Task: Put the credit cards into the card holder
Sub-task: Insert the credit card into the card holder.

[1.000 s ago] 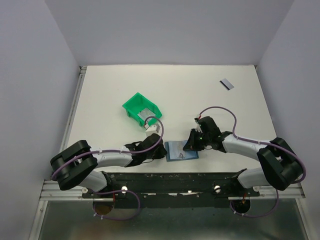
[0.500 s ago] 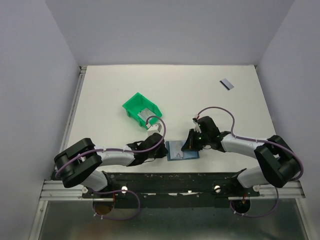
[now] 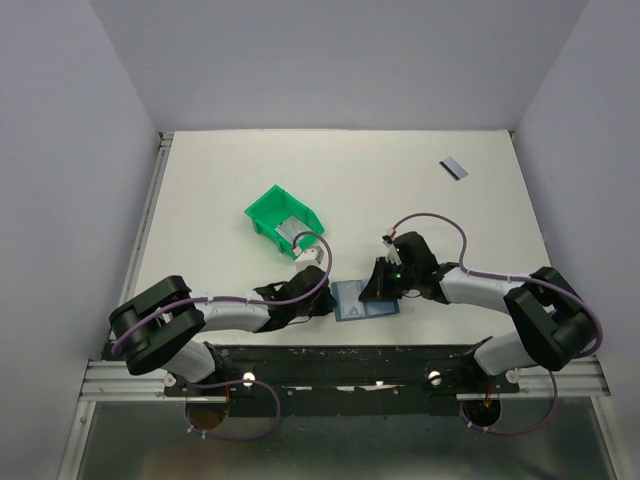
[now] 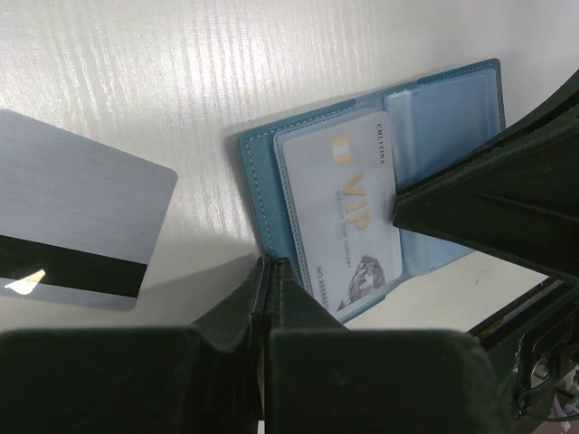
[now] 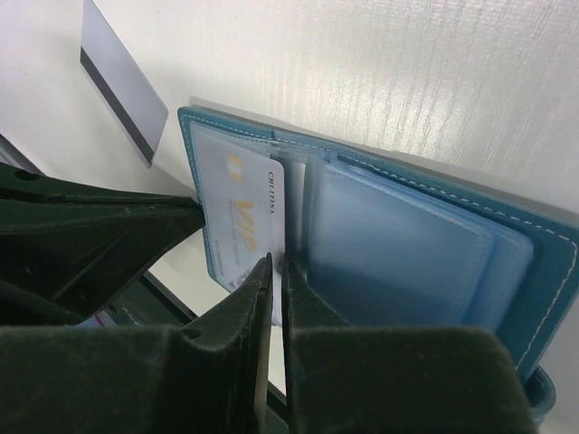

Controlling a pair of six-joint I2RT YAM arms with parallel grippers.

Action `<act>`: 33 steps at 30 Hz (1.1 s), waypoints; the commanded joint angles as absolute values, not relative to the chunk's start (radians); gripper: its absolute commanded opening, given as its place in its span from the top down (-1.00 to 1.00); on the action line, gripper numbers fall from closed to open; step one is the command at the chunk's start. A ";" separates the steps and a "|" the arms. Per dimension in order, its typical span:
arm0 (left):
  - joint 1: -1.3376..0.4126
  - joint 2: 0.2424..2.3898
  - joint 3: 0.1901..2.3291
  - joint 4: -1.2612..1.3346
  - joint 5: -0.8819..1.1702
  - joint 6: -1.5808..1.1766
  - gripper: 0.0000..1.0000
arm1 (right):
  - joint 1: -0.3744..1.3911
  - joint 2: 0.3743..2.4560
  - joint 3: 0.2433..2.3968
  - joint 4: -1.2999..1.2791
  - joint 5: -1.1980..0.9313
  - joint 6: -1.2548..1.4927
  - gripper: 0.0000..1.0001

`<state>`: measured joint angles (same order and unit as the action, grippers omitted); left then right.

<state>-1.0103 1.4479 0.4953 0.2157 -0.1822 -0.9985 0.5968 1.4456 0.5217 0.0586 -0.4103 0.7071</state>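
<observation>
The slate-blue card holder lies open near the table's front edge. A white credit card with gold lettering sits in its left clear sleeve. My right gripper is slightly open at that card's edge over the holder's middle. Pinching the holder's near-left edge is my left gripper, which reaches in from the left. A silvery credit card with a dark stripe lies on the table beside the holder. Another striped card lies far back on the right.
A green plastic bin stands behind the left arm with something grey inside. The holder's right half shows stacked clear sleeves. The table's front edge and the arm rail run just below the holder.
My left gripper has closed at the holder's edge. The right gripper has crept a little left over the holder, and its jaws have widened slightly at the card.
</observation>
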 commanded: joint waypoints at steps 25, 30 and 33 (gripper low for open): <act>-1.015 1.209 0.614 -0.138 -0.242 -0.954 0.53 | 0.609 1.144 0.715 -0.402 -0.086 0.632 -0.02; -1.014 1.121 0.652 -0.227 -0.267 -0.947 0.40 | 0.603 1.155 0.788 -0.472 -0.057 0.617 -0.09; -0.996 1.104 0.712 -0.284 -0.268 -0.907 0.22 | 0.563 1.175 0.831 -0.500 -0.067 0.615 -0.13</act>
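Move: The open card holder lies centred about 7 cm to the left gripper's right and 2 cm ahead, the VIP card in its near half some 4 cm to the right and 2 cm ahead; the striped card lies roughly 7 cm to its left and 3 cm ahead. From the right gripper, the holder's middle is about 1 cm right and 1 cm ahead, the VIP card about 3 cm left and 1 cm ahead. All lie about 1 cm below the hand points. Take the right fingertips off the VIP card's inner edge first: lift about 9 cm, easing some 4 cm right and slightly less forward, opening to about half as the wrist turns clockwise and tips up. Hold the left tips at the holder's outer left edge a moment longer, then raise them about 8.5 cm with a slight shift left, opening partway. ##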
